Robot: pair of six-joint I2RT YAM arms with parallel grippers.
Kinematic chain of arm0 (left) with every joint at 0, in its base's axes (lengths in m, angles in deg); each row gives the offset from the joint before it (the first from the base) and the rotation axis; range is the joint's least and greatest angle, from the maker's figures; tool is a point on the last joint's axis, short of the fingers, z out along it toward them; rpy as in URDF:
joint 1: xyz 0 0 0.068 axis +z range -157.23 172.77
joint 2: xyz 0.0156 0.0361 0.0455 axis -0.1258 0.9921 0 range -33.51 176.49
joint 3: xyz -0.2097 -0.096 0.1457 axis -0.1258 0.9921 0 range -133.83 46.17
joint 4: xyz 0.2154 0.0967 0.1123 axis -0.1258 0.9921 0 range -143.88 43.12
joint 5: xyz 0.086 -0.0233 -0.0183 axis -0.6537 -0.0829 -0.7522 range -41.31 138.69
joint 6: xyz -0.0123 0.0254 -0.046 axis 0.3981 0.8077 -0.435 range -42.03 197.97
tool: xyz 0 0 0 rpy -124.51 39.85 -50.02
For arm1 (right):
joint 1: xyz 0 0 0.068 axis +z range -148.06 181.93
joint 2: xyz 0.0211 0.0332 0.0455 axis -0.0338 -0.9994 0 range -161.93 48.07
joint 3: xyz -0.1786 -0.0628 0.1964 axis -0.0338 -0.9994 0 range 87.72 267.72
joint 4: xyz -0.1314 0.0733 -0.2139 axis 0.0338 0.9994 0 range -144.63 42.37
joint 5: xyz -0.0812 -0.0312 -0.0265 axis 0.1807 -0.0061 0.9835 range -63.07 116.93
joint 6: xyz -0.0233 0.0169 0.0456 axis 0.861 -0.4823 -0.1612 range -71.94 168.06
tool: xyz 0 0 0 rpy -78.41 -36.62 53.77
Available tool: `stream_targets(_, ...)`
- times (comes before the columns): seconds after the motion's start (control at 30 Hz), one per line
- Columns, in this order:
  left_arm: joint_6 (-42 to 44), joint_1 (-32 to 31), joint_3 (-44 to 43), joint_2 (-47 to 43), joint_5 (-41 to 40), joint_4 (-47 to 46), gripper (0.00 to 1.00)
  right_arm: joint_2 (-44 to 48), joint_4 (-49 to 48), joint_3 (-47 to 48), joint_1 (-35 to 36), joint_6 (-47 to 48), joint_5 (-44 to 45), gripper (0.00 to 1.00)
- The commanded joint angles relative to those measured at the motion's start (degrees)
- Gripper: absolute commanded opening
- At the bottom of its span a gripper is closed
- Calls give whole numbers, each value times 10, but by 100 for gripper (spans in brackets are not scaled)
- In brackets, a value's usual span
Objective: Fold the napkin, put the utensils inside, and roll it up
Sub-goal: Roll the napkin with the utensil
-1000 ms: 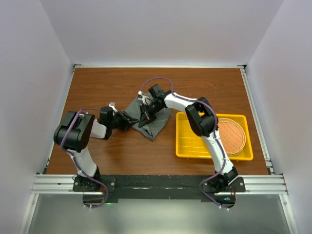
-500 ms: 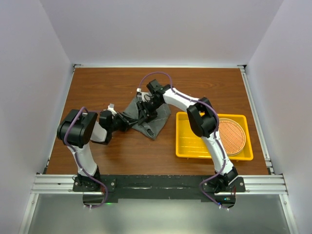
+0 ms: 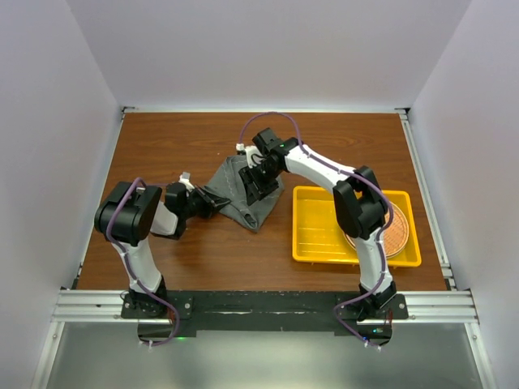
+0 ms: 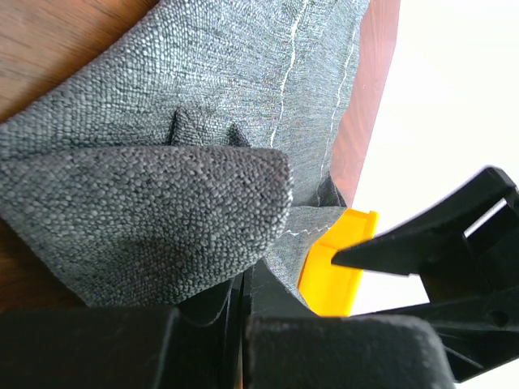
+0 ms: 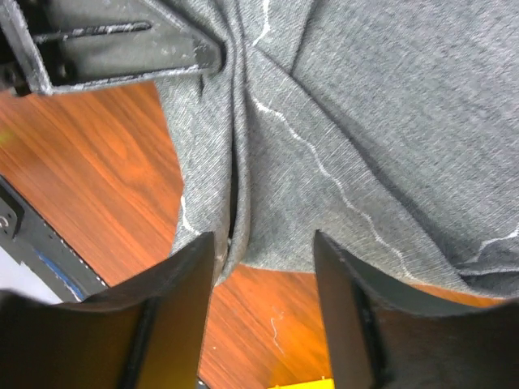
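The dark grey napkin (image 3: pixel 246 193) lies crumpled and partly folded on the wooden table, left of the yellow tray. My left gripper (image 3: pixel 219 203) is shut on the napkin's left corner; in the left wrist view a fold of the napkin (image 4: pixel 154 178) bulges over the closed left gripper (image 4: pixel 241 296). My right gripper (image 3: pixel 256 183) hangs open just above the napkin's middle. In the right wrist view the right gripper (image 5: pixel 263 271) straddles the napkin's (image 5: pixel 365 138) near edge with nothing between its fingers. The utensils are out of view.
A yellow tray (image 3: pixel 320 241) sits right of the napkin, and a round woven orange mat (image 3: pixel 391 228) lies in its right half. The tray's corner (image 4: pixel 334 267) shows close behind the cloth. The left gripper's body (image 5: pixel 113 36) is near the right fingers.
My right gripper has opened and let go of the napkin, lifting slightly back and to the right. The left gripper keeps its hold on the corner.
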Motion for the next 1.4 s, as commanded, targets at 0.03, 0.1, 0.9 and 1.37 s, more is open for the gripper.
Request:
stream_targets(0.03,44,5,18,29,-57,144,0,15,-29,-23,22,10,-1,51)
stream_targets(0.1,42,5,17,30,-55,141,0,16,-36,-35,26,0,-12,51)
stream_targets(0.9,37,7,4,40,-47,143,0,42,-8,-5,74,-5,19,57)
stream_targets(1.37,37,8,5,40,-45,141,0,34,-7,-35,71,14,86,18)
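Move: The near end of the rolled napkin edge lies about 5 cm back from my right hand, 1 cm left of it and some 4 cm below. My left fingertips, at the middle of the roll, are about 7 cm left of my right hand, level with it and 5 cm lower; the yellow tray's middle is 29 cm right and 8 cm back. From my left hand the roll's near end is about 6 cm back and 7 cm right. With my left hand's shut fingertips staying against the roll, I bring my right hand back about 4 cm and a little left towards the roll's near end, dipping some 2.5 cm on the way and rising again by as much. Its half-open fingers first narrow, spread again, then close to about a quarter over that end; whether they touch cloth can't be seen. ##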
